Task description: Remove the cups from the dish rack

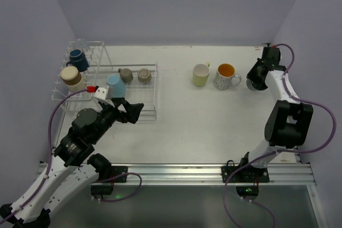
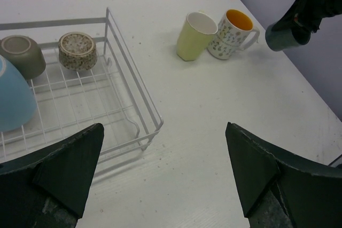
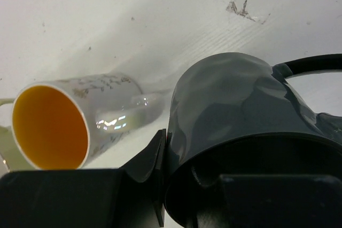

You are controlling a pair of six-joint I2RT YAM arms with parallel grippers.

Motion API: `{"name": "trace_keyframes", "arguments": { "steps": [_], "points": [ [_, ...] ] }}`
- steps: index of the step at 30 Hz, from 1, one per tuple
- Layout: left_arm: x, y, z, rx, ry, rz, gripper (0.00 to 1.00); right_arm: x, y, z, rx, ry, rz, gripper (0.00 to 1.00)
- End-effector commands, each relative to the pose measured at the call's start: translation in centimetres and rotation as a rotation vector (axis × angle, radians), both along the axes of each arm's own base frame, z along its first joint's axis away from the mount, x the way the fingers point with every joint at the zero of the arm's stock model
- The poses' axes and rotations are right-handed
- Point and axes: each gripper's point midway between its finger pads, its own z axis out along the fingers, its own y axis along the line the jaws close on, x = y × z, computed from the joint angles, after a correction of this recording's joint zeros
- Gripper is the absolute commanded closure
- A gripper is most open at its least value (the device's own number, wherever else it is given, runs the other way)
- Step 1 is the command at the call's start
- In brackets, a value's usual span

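Note:
The white wire dish rack (image 1: 155,90) stands at the left. In it sit a navy cup (image 1: 78,57), a cream cup (image 1: 71,76), a light blue cup (image 1: 115,85) and two grey-brown cups (image 1: 126,75) (image 1: 144,74). A yellow-green cup (image 1: 201,75) and a white cup with an orange inside (image 1: 226,76) stand on the table. My right gripper (image 3: 181,185) is shut on the rim of a dark grey cup (image 3: 235,105), held tilted just right of the orange-lined cup (image 3: 59,126). My left gripper (image 2: 163,169) hangs open and holds nothing over the table, by the rack's near right corner (image 2: 152,132).
Purple walls close in the table at the back and both sides. The right arm's base and cables (image 1: 251,177) sit on the rail at the near edge. In the left wrist view, bare table lies between the rack and the two standing cups (image 2: 195,36).

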Motion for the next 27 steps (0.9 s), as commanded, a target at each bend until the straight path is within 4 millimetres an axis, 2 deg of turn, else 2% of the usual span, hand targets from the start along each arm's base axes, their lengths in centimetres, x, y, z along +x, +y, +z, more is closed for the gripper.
{"name": "trace_keyframes", "arguments": {
  "steps": [1, 6, 9, 11, 12, 14, 19, 20, 24, 27],
  "points": [
    [0.0, -0.1, -0.6, 0.044, -0.003, -0.024, 0.00, 3.5, -1.3, 1.2, -0.021, -0.048, 0.003, 1.00],
    [0.5, 0.2, -1.1, 0.056, 0.014, 0.007, 0.00, 5.6, -1.5, -1.8, 0.001, 0.034, 0.018, 1.00],
    [0.8, 0.3, -1.3, 0.057, 0.024, 0.021, 0.00, 6.6, -1.6, -2.1, 0.006, 0.041, 0.021, 1.00],
    [1.0, 0.4, -1.4, 0.061, 0.030, 0.030, 0.00, 6.6, -1.7, -3.5, 0.014, 0.083, 0.015, 1.00],
    [1.1, 0.5, -1.5, 0.064, 0.031, 0.034, 0.00, 6.9, -1.7, -3.4, 0.015, 0.083, 0.016, 1.00],
    [1.2, 0.7, -1.7, 0.067, 0.038, 0.045, 0.00, 6.7, -1.8, -4.4, 0.017, 0.115, 0.011, 0.95],
    [1.7, 1.0, -2.2, 0.084, 0.056, 0.076, 0.00, 6.6, -2.1, -5.2, 0.002, 0.155, 0.017, 0.70],
    [1.7, 1.1, -2.4, 0.088, 0.061, 0.080, 0.00, 6.8, -2.0, -5.0, 0.006, 0.154, 0.024, 0.66],
    [2.0, 1.6, -2.8, 0.101, 0.077, 0.112, 0.00, 6.3, -2.0, -4.7, 0.009, 0.157, 0.026, 0.61],
    [2.2, 2.1, -2.9, 0.108, 0.082, 0.144, 0.00, 6.2, -1.7, -2.4, 0.009, 0.102, 0.030, 0.54]
  ]
}}
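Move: The right hand holds the dark cup; the free table spot it is taken to lies about 6 cm ahead, 4 cm to the right and some 15 cm below. The white mug stands about 7 cm ahead and 9 left, the green cup 7 ahead and 21 left, both about 10 cm below. From the empty left hand, the blue cup lies about 25 cm ahead, 13 left and 20 below, the speckled cup 30 ahead and 1 right. The right hand, pinching the dark cup's wall near the rim, lowers it about 7 cm while reaching some 6 cm forward and tipping about 10 degrees farther down, to set it beside the white mug's handle; its fingers then part partway, still straddling the rim, as it eases up a centimetre. The open left hand sinks about 3 cm and edges forward and left towards the blue cup in the rack. ##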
